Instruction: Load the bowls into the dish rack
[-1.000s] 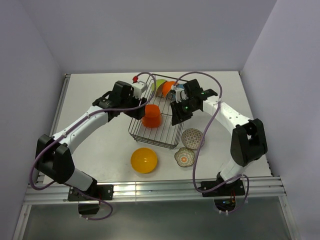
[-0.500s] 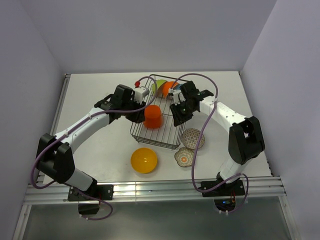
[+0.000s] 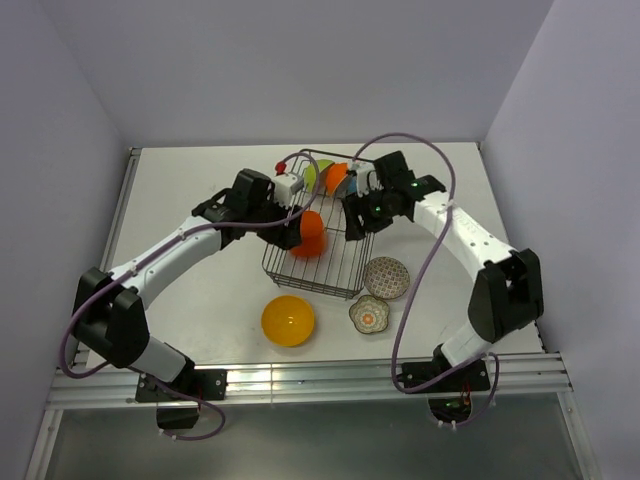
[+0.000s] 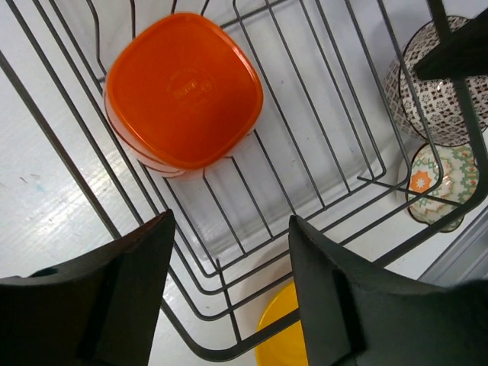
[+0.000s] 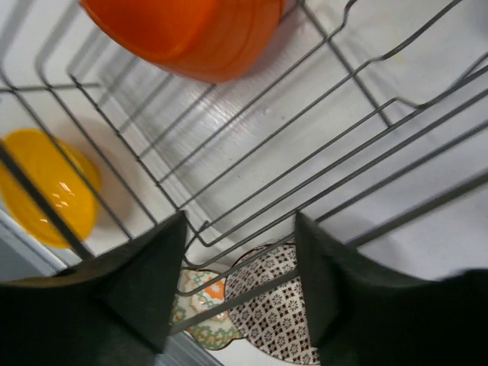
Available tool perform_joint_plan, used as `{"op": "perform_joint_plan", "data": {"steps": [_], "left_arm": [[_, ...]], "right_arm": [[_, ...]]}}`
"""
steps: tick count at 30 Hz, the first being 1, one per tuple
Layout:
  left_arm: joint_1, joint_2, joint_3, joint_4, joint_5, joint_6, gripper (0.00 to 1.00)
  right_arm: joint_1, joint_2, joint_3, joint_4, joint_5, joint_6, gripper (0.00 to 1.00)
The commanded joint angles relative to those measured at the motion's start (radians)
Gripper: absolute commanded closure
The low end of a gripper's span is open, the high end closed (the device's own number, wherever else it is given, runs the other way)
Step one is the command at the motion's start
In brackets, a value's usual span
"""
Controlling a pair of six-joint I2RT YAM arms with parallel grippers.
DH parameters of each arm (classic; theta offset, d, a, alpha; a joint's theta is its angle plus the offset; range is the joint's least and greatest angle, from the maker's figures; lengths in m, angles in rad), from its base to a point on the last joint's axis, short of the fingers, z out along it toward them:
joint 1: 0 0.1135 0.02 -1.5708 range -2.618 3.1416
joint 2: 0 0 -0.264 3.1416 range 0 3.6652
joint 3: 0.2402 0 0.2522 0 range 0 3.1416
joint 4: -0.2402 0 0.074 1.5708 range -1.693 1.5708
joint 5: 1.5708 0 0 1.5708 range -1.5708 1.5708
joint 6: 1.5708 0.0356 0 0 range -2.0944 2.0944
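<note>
The dish rack (image 3: 306,286) stands mid-table. An orange bowl (image 3: 312,230) lies upside down on its wire floor, also seen as the orange bowl (image 4: 183,91) and the orange bowl (image 5: 191,30). My left gripper (image 3: 292,236) hovers open just over the rack's left side, its jaws (image 4: 232,293) empty. My right gripper (image 3: 356,222) hangs open over the rack's right side, also empty (image 5: 240,286). A pale green bowl (image 3: 318,172) and another orange bowl (image 3: 337,178) stand on edge at the rack's far end. On the table lie a yellow bowl (image 3: 288,320), a patterned bowl (image 3: 386,277) and a scalloped floral bowl (image 3: 369,314).
Purple cables loop from both arms over the rack's far end. The rack's wire side (image 4: 427,145) rises between my left gripper and the patterned bowl (image 4: 431,91). The table ends at a metal rail (image 3: 300,380) near the arm bases. Walls close in on three sides.
The orange bowl still lies on the rack floor. Both grippers have opened wider. The right gripper has drawn back toward the rack's far right corner.
</note>
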State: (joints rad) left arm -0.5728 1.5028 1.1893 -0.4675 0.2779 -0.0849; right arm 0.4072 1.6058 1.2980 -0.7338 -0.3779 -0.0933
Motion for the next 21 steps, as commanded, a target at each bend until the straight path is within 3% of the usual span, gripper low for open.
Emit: {"op": "perform_joint_plan", "data": {"steps": [1, 2, 3, 6, 12, 17, 21], "left_arm": [[-0.001, -0.065, 0.072, 0.064, -0.025, 0.023, 0.32], [0.001, -0.088, 0.076, 0.078, -0.029, 0.039, 0.19], [0.002, -0.101, 0.085, 0.087, -0.035, 0.045, 0.12], [0.017, -0.154, 0.095, 0.137, -0.037, 0.056, 0.0], [0.037, -0.162, 0.177, 0.107, -0.06, 0.043, 0.0], [0.06, -0.205, 0.142, 0.032, 0.143, 0.155, 0.01], [0.068, -0.251, 0.087, 0.041, 0.198, 0.169, 0.01]], "right_arm": [[-0.057, -0.128, 0.105, 0.082, -0.074, 0.033, 0.32], [-0.094, -0.148, 0.116, 0.083, -0.096, 0.036, 0.28], [-0.117, -0.158, 0.129, 0.071, -0.131, 0.035, 0.19], [-0.203, -0.198, 0.149, 0.039, -0.183, 0.02, 0.01], [-0.277, -0.26, 0.101, -0.106, -0.145, -0.131, 0.0], [-0.327, -0.262, 0.006, -0.228, -0.113, -0.255, 0.0], [-0.346, -0.235, -0.101, -0.231, -0.032, -0.283, 0.0]]}}
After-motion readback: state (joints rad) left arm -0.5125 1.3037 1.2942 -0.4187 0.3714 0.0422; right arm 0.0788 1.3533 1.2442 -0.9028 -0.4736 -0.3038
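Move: Low over the right half of the rack, the right hand has the patterned bowl about 10 cm back, 8 cm to its right and 9 cm down. The flowered bowl lies some 20 cm back and 3 cm right, while the red bowl in the rack is level with it, 12 cm to its left. From the left hand, the yellow bowl is roughly 18 cm back, 1 cm left and 11 cm below; the red bowl stands 3 cm ahead, 5 cm right. Swinging up out of the rack and about 11 cm right, the right hand clears the right rim, spreads its fingers wide, then sinks some 8 cm and draws back to hover beside the rack, ahead of the patterned bowl. The left hand lifts about 14 cm away from the red bowl, opening fully and tipping its fingers up some 20 degrees, before easing slightly back. ##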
